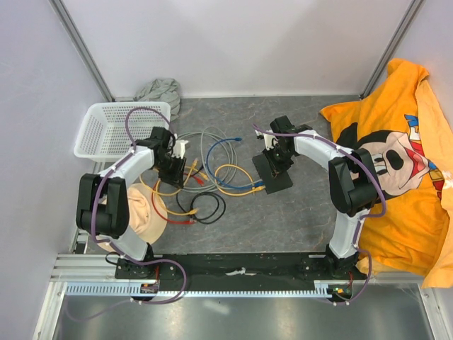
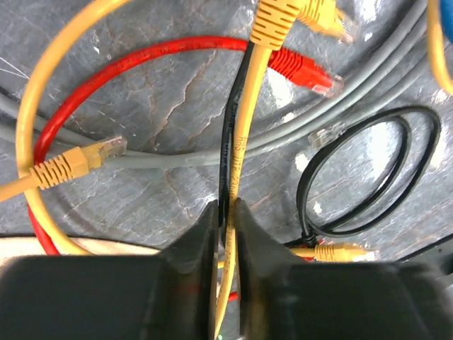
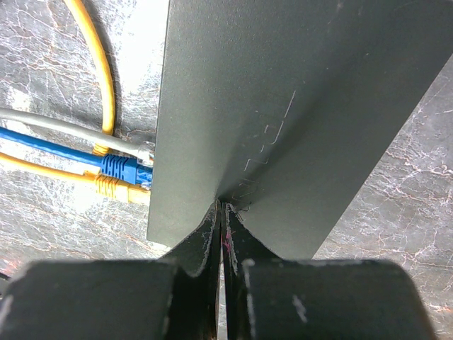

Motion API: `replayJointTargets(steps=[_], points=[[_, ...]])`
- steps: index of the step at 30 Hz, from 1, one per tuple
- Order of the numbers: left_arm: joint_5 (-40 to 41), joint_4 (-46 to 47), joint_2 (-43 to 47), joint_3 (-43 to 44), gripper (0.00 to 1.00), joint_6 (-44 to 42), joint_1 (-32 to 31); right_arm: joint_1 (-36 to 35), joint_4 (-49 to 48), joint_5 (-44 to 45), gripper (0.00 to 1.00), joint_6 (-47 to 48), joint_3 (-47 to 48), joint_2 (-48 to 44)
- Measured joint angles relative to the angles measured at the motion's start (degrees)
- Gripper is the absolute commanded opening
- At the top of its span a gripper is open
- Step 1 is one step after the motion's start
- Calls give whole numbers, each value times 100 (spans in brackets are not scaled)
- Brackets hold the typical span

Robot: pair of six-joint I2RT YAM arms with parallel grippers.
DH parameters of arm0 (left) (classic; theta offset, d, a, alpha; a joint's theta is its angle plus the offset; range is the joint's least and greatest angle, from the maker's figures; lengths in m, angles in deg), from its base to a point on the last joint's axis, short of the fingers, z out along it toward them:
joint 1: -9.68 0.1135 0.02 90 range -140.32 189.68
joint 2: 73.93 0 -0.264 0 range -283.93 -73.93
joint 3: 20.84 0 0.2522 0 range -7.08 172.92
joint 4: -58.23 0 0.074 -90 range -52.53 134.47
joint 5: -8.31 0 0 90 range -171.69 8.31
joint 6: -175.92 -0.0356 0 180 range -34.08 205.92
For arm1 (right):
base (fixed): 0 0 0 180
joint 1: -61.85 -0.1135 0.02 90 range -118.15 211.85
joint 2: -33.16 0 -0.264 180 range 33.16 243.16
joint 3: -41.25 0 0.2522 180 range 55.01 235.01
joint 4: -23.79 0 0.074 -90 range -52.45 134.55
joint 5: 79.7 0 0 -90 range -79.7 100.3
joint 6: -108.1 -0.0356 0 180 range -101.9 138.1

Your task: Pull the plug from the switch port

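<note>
The switch (image 3: 283,106) is a flat matte-black box on the grey table, also seen in the top view as the switch (image 1: 281,181). Three plugs sit in ports along its left edge: a clear one on a grey cable (image 3: 145,152), a blue plug (image 3: 122,168) and a yellow plug (image 3: 117,187). My right gripper (image 3: 224,207) is shut, its tips resting on the switch's top face. My left gripper (image 2: 226,212) sits far to the left in the cable tangle, shut on a yellow cable (image 2: 244,134) with a black cable (image 2: 228,134) pinched beside it.
Loose red (image 2: 304,71), yellow (image 2: 71,163) and clear-ended patch leads lie coiled around the left gripper (image 1: 175,167). A white basket (image 1: 106,131) stands at back left, a grey cloth (image 1: 159,91) behind it, a beige hat (image 1: 134,209) near left, an orange shirt (image 1: 403,156) at right.
</note>
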Motion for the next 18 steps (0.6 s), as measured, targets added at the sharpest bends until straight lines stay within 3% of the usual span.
replayJointTargets(steps=[2,6,11,18], points=[[-61,-63,-15,122,45,-22,4,0,0,2,7,0,0,-2],[-321,9,111,675,49,87,17,0,-37,4,7,2,-42,-31],[-765,284,236,2048,54,363,-42,0,-114,7,7,2,-114,-79],[-2409,938,-260,2970,54,411,-682,0,-111,11,7,4,-109,-81]])
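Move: The left hand, low over the table with a yellow cable still between its fingers, has the plugs seated in the switch's left side about 27 cm to its right, level fore and aft, 3 cm lower. The switch's middle is some 31 cm right and 5 cm ahead; the loose blue plug 18 cm right and 16 ahead; the black coil 9 cm right and 7 back. From the right hand those plugs lie 5 cm left, 1 cm back and slightly below. Letting go of the yellow cable, the left fingers open to about half, and the hand climbs about 20 cm, at first going forward some 10 cm and then sweeping about 14 cm right over the grey cable loops, its fingers tilting up to point forward and right with a slight clockwise turn. The closed right fingers keep resting on the switch without shifting. ##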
